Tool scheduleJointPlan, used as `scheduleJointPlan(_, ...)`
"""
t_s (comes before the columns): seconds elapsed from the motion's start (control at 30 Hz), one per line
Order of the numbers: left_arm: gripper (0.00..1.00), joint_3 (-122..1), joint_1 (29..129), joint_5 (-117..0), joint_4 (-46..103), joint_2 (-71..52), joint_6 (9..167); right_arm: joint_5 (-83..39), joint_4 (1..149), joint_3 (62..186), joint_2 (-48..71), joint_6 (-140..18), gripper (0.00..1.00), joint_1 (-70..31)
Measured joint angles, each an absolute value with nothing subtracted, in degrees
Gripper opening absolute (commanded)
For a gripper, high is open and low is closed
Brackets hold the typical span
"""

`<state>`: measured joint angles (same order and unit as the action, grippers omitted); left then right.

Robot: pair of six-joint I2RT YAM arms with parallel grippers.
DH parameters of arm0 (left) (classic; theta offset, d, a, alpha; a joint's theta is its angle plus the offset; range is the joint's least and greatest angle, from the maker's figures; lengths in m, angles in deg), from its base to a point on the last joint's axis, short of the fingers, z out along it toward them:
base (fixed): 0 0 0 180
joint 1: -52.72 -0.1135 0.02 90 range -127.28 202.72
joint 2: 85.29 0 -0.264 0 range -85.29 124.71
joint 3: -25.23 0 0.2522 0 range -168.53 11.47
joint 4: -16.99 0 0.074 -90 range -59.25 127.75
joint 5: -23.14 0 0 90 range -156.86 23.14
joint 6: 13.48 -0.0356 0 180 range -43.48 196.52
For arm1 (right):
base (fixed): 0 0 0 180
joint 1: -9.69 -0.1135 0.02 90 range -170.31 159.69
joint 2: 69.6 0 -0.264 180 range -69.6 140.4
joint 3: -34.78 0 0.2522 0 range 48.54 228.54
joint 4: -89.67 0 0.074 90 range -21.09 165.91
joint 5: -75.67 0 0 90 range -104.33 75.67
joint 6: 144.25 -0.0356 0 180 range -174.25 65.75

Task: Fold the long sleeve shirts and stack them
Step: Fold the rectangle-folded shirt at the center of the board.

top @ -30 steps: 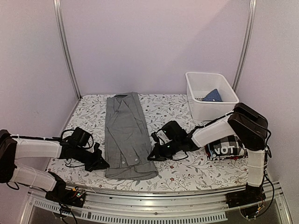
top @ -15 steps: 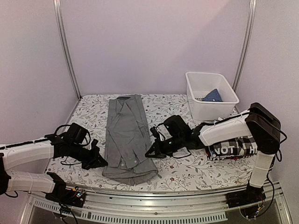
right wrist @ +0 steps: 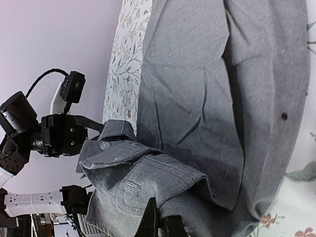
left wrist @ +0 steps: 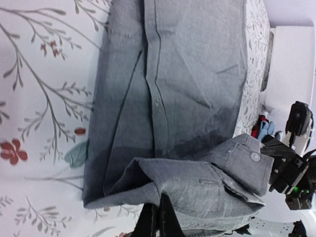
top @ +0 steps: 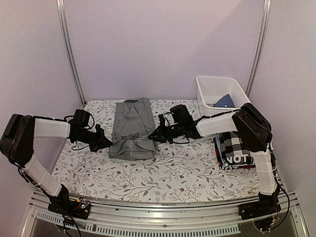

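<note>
The grey button-up shirt (top: 131, 123) lies lengthwise at the table's middle left, collar at the far end. Its near hem is raised and doubled back over the body. My left gripper (top: 105, 143) is shut on the hem's left corner (left wrist: 197, 190); in the left wrist view the gripper (left wrist: 159, 210) pinches the cloth fold. My right gripper (top: 152, 137) is shut on the hem's right corner, and in its own view the gripper (right wrist: 160, 215) bites the folded edge of the grey shirt (right wrist: 197, 79). Folded at the right lie a checked shirt (top: 236, 144) and a dark "NOT" shirt (top: 241, 159).
A white basket (top: 205, 94) stands at the back right with a blue cloth (top: 224, 101) inside. The flowered tablecloth (top: 173, 173) covers the table. Metal posts rise at both back corners, and the folded stack sits close under my right arm.
Both grippers have carried the grey shirt's near hem away from the front edge toward the collar, doubling the shirt over itself. Both arms now reach further back.
</note>
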<state>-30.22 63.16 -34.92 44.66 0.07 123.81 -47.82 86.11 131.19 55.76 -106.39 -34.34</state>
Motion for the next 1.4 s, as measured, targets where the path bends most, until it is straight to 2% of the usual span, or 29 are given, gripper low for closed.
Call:
scheduleJointPlan(0.2, 0.00, -37.78, 61.67, -34.22, 36.84, 17.76, 123.46, -46.20, 85.98, 139.45, 65.36, -107.63, 0.00, -31.85)
scheduleJointPlan(0.3, 0.00, -39.12, 61.85, -32.84, 34.08, 21.06, 123.55, -45.05, 85.32, 140.05, 67.24, -107.59, 0.00, -31.57)
scheduleJointPlan(0.57, 0.00, -34.05, 65.98, -32.84, 27.99, 18.74, 124.58, -41.31, 88.64, 129.07, 61.86, -107.09, 0.00, -32.90)
scheduleJointPlan(0.77, 0.00, -22.99, 70.04, -33.06, 27.44, 8.75, 125.60, -39.08, 91.11, 112.90, 51.02, -108.46, 0.00, -36.81)
scheduleJointPlan(0.93, 0.00, -18.75, 71.01, -34.43, 33.10, -0.04, 125.69, -37.70, 90.59, 105.14, 43.57, -110.98, 0.00, -40.24)
scheduleJointPlan(1.1, 0.00, -21.00, 71.05, -36.27, 37.52, -1.87, 124.77, -36.78, 90.22, 106.12, 41.97, -111.92, 0.00, -40.00)
scheduleJointPlan(1.4, 0.00, -31.10, 70.79, -38.35, 40.09, 4.47, 122.37, -36.06, 89.85, 112.24, 44.31, -111.70, 0.01, -36.77)
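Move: Both hands already pinch the shirt's turned-up lower end, about 5 to 7 cm above the board. The collar end lies some 31 cm ahead of the left hand and 8 cm to its right, and some 30 cm ahead of the right hand and 10 cm to its left. The plaid stack is about 38 cm right of the right hand, roughly level; the white bin is as far right and some 24 cm ahead. Still pinching the shirt, both hands push forward-down 5 cm, drag back 11–14 and rightward, then rise forward again. ##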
